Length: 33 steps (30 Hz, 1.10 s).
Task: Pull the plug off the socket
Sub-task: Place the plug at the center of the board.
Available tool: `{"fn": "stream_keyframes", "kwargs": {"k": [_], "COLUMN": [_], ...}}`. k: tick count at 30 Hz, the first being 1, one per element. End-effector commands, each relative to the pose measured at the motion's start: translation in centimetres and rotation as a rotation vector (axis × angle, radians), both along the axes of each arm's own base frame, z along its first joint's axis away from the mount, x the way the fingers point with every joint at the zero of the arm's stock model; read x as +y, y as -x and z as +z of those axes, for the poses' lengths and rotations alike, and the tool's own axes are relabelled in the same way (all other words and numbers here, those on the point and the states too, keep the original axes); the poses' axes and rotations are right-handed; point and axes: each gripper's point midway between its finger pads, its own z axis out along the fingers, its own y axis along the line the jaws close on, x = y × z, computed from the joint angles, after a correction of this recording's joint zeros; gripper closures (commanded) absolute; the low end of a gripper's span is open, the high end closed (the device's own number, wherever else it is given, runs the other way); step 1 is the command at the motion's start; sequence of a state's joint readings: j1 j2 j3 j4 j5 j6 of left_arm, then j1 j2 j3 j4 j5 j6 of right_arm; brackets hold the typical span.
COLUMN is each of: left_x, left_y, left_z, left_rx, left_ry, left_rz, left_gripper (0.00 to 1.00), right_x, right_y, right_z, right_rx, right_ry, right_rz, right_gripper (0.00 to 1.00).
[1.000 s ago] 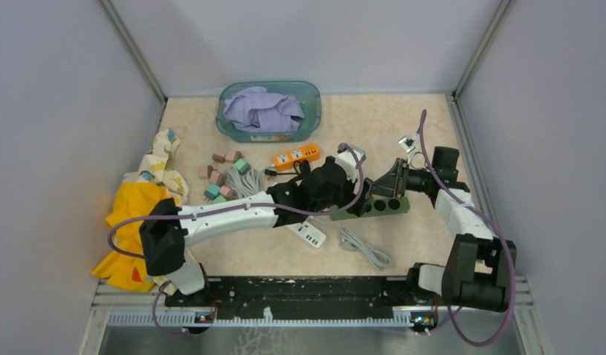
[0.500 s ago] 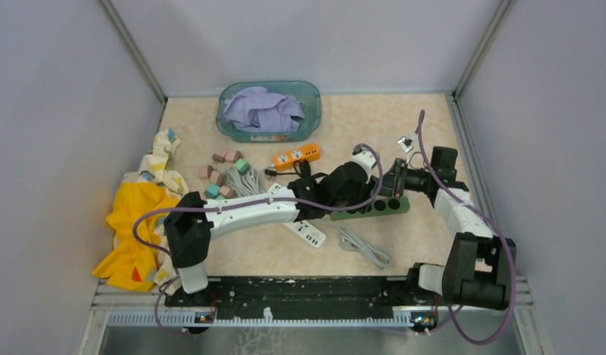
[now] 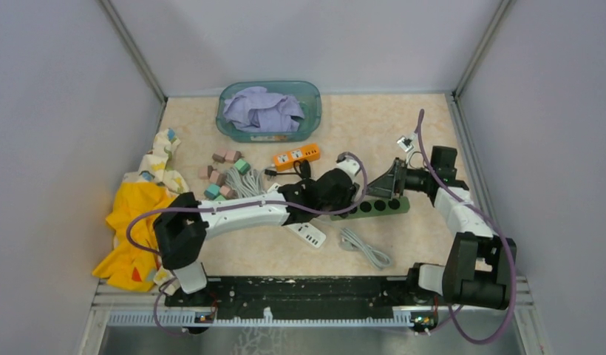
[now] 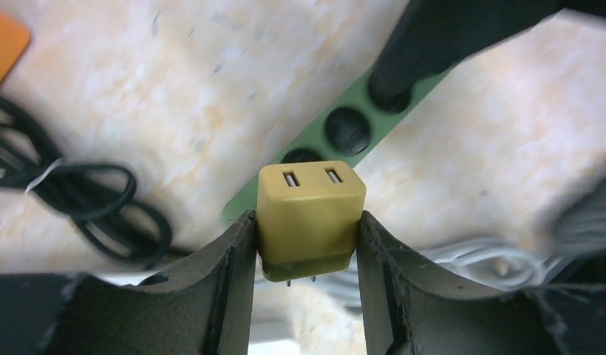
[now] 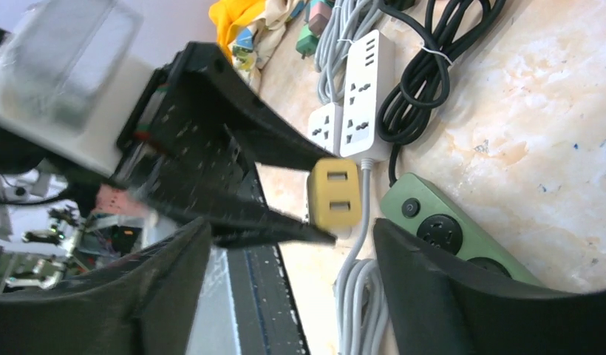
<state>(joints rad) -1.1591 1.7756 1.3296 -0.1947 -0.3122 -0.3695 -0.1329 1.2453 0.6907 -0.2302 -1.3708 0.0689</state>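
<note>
The plug (image 4: 309,214) is a small yellow block, and my left gripper (image 4: 306,218) is shut on its two sides. Its metal prongs show bare below it, clear of the socket. The socket is a green power strip (image 4: 321,144) with round outlets, lying on the table just beyond the plug (image 5: 333,192). From above, the left gripper (image 3: 355,194) sits over the left end of the strip (image 3: 374,207), and the plug is hidden there. My right gripper (image 3: 383,188) stands open by the strip's right part, holding nothing. In its own view the right gripper (image 5: 293,237) frames the yellow plug in the left gripper's fingers.
A white power strip (image 3: 307,235) and a coiled grey cable (image 3: 365,248) lie in front of the socket. An orange strip (image 3: 296,157), a black cable (image 3: 300,174), coloured blocks (image 3: 222,174) and a teal bin of cloth (image 3: 269,109) are behind. Yellow cloth (image 3: 137,222) lies left.
My left gripper has closed on the yellow plug and drawn back to the left with it. My right gripper, shut before, has opened beside the green strip.
</note>
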Motion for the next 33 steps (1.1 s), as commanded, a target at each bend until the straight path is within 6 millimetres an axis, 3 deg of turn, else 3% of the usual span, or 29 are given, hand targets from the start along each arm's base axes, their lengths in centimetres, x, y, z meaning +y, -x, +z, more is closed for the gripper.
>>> {"fn": "stream_keyframes", "kwargs": {"k": [1, 7, 11, 14, 19, 27, 33], "left_x": [3.1, 10.4, 17.0, 22.9, 29.3, 36.1, 38.5], "left_y": [-0.8, -2.8, -4.9, -6.9, -8.2, -10.5, -11.2], "left_z": [1.3, 0.6, 0.9, -0.3, -1.8, -2.4, -4.2], "left_rx": [-0.009, 0.053, 0.065, 0.068, 0.125, 0.135, 0.208], "left_ry": [0.084, 0.199, 0.315, 0.319, 0.405, 0.532, 0.535], "left_rz": [0.059, 0.206, 0.357, 0.552, 0.724, 0.962, 1.117], "left_gripper": [0.98, 1.00, 1.00, 1.00, 1.00, 0.97, 0.94], "right_x": [0.1, -0.2, -0.4, -0.6, -0.8, -0.9, -1.0], "right_y": [-0.3, -0.5, -0.7, -0.7, -1.0, -1.0, -1.1], "right_z": [1.8, 1.5, 1.3, 1.2, 0.9, 0.6, 0.6], "right_rx": [-0.075, -0.106, -0.107, -0.104, -0.097, -0.087, -0.088], "right_ry": [-0.005, 0.044, 0.054, 0.057, 0.063, 0.064, 0.067], "right_rz": [0.034, 0.010, -0.001, -0.006, -0.017, -0.024, -0.026], "right_gripper": [0.04, 0.01, 0.01, 0.01, 0.01, 0.01, 0.01]}}
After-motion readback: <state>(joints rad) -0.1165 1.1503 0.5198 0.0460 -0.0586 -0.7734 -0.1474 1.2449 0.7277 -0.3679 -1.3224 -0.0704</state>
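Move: I already hold the yellow plug in my left hand. The teal plug in the heap I carry it to lies roughly 46 cm to the left, 12 cm ahead and 12 cm lower. Beside it, at the same depth, a green plug sits about 43 cm left and 8 ahead, a pink one 44 left and 16 ahead, and the grey cable coil 34 left and 12 ahead. From my right hand the teal plug lies some 51 cm left, 10 ahead and 16 below. I sweep my left hand quickly away from my right hand, about 38 cm left and over the white strips towards the heap of plugs, reaching some 10 cm forward on the way and sinking about 5, then slowing. The wrist swings some 60 degrees counter-clockwise and its left side dips, while the fingers keep their pinch on the yellow plug. My right hand stays put by the green strip and opens its fingers fully. ##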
